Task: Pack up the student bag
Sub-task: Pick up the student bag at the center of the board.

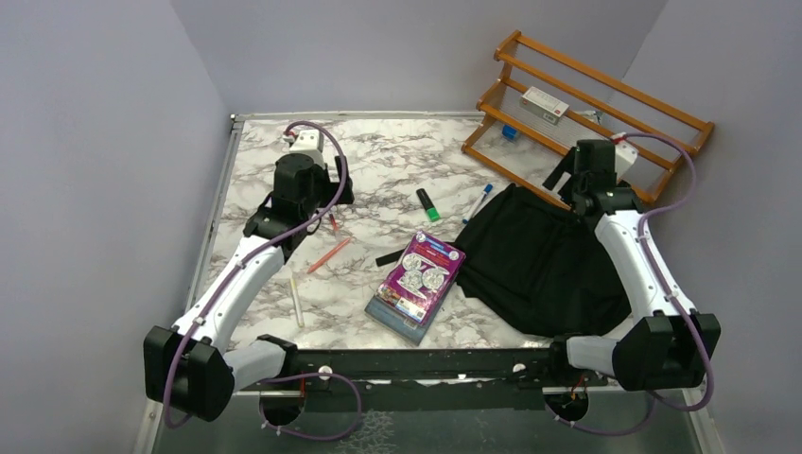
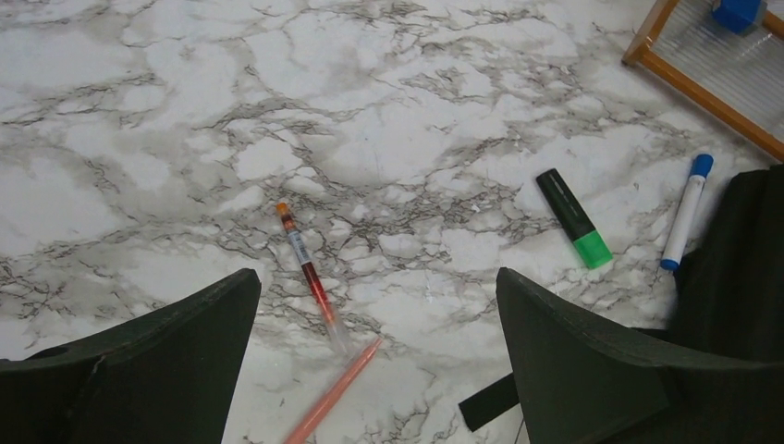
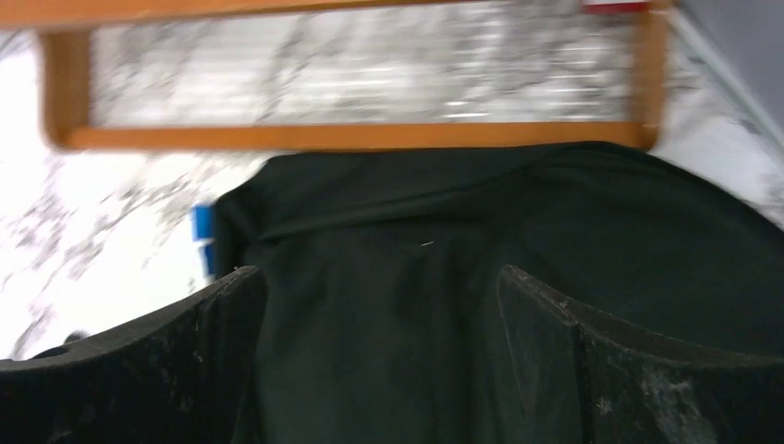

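The student bag (image 1: 539,260) is a big black fabric backpack lying flat at the right of the marble table; its edge (image 2: 740,268) shows in the left wrist view and its cloth (image 3: 416,277) fills the right wrist view. My right gripper (image 3: 379,273) hovers open over the bag's far edge, nothing between its fingers. My left gripper (image 2: 377,277) is open above a red pen (image 2: 307,271) and an orange pen (image 2: 333,393). A green highlighter (image 2: 575,218) and a blue marker (image 2: 686,211) lie left of the bag. A purple book (image 1: 416,284) lies by the bag's near left edge.
A wooden rack (image 1: 586,113) lies at the back right, just beyond the bag, with a white box (image 1: 544,104) on it and a small blue item (image 1: 510,132). A pale pencil (image 1: 296,300) lies near the left arm. A black strap (image 2: 487,402) pokes out from the bag.
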`<control>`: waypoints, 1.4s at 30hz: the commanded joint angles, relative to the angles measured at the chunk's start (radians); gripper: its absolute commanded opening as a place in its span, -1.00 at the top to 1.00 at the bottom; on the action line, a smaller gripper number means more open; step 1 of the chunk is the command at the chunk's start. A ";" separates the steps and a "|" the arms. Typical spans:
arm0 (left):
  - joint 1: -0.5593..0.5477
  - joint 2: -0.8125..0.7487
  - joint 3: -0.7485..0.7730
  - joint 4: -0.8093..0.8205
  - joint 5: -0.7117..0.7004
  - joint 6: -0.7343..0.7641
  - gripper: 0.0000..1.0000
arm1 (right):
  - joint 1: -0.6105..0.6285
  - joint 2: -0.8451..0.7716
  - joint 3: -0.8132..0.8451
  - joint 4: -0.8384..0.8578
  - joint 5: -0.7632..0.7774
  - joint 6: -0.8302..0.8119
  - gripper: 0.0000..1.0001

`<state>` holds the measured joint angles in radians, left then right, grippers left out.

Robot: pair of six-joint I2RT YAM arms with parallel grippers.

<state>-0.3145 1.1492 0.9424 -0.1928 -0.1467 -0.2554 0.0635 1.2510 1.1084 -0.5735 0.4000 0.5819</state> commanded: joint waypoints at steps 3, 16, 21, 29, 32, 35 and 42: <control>-0.092 -0.021 0.012 -0.050 -0.089 0.070 -0.98 | -0.226 -0.032 -0.057 -0.103 -0.058 0.018 -1.00; -0.239 -0.055 0.003 -0.062 -0.216 0.122 -0.98 | -0.293 -0.071 -0.236 -0.169 -0.004 0.147 -1.00; -0.281 -0.050 0.001 -0.062 -0.235 0.125 -0.98 | -0.298 -0.060 -0.244 -0.176 0.106 0.160 -1.00; -0.384 -0.040 0.001 -0.062 -0.266 0.130 -0.98 | -0.299 -0.019 -0.176 -0.209 0.258 0.196 -1.00; -0.421 -0.048 0.001 -0.060 -0.276 0.131 -0.98 | -0.300 0.001 -0.157 -0.234 0.268 0.195 -1.00; -0.458 -0.049 -0.001 -0.059 -0.287 0.129 -0.98 | -0.302 0.013 -0.151 -0.258 0.281 0.204 -1.00; -0.504 -0.034 0.005 -0.060 -0.276 0.125 -0.98 | -0.320 0.003 -0.183 -0.220 0.258 0.157 -1.00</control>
<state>-0.8043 1.1156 0.9421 -0.2573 -0.4034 -0.1333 -0.2420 1.2552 0.9340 -0.7883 0.6235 0.7536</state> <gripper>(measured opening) 0.988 0.998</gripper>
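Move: From the right gripper, the student bag's middle lies about 4 cm back, 4 cm to the left and 19 cm below; the wooden rack's middle is some 30 cm ahead and 8 cm to the right, the blue marker about 13 cm ahead and 22 cm to the left. From the left gripper, the bag's middle is roughly 60 cm to the right, 5 cm back and 21 cm down; the books are about 25 cm right and 11 cm back, the green highlighter 27 cm right and 12 cm ahead. Bring the open right gripper back about 11 cm, to the right and down over the bag's right side, turning it some 30 degrees clockwise with the fingers tipping down; after the descent, ease up slightly while still going right. Meanwhile carry the open left gripper level, right and back towards the books and bag, turning it clockwise and rolling its left side up. ##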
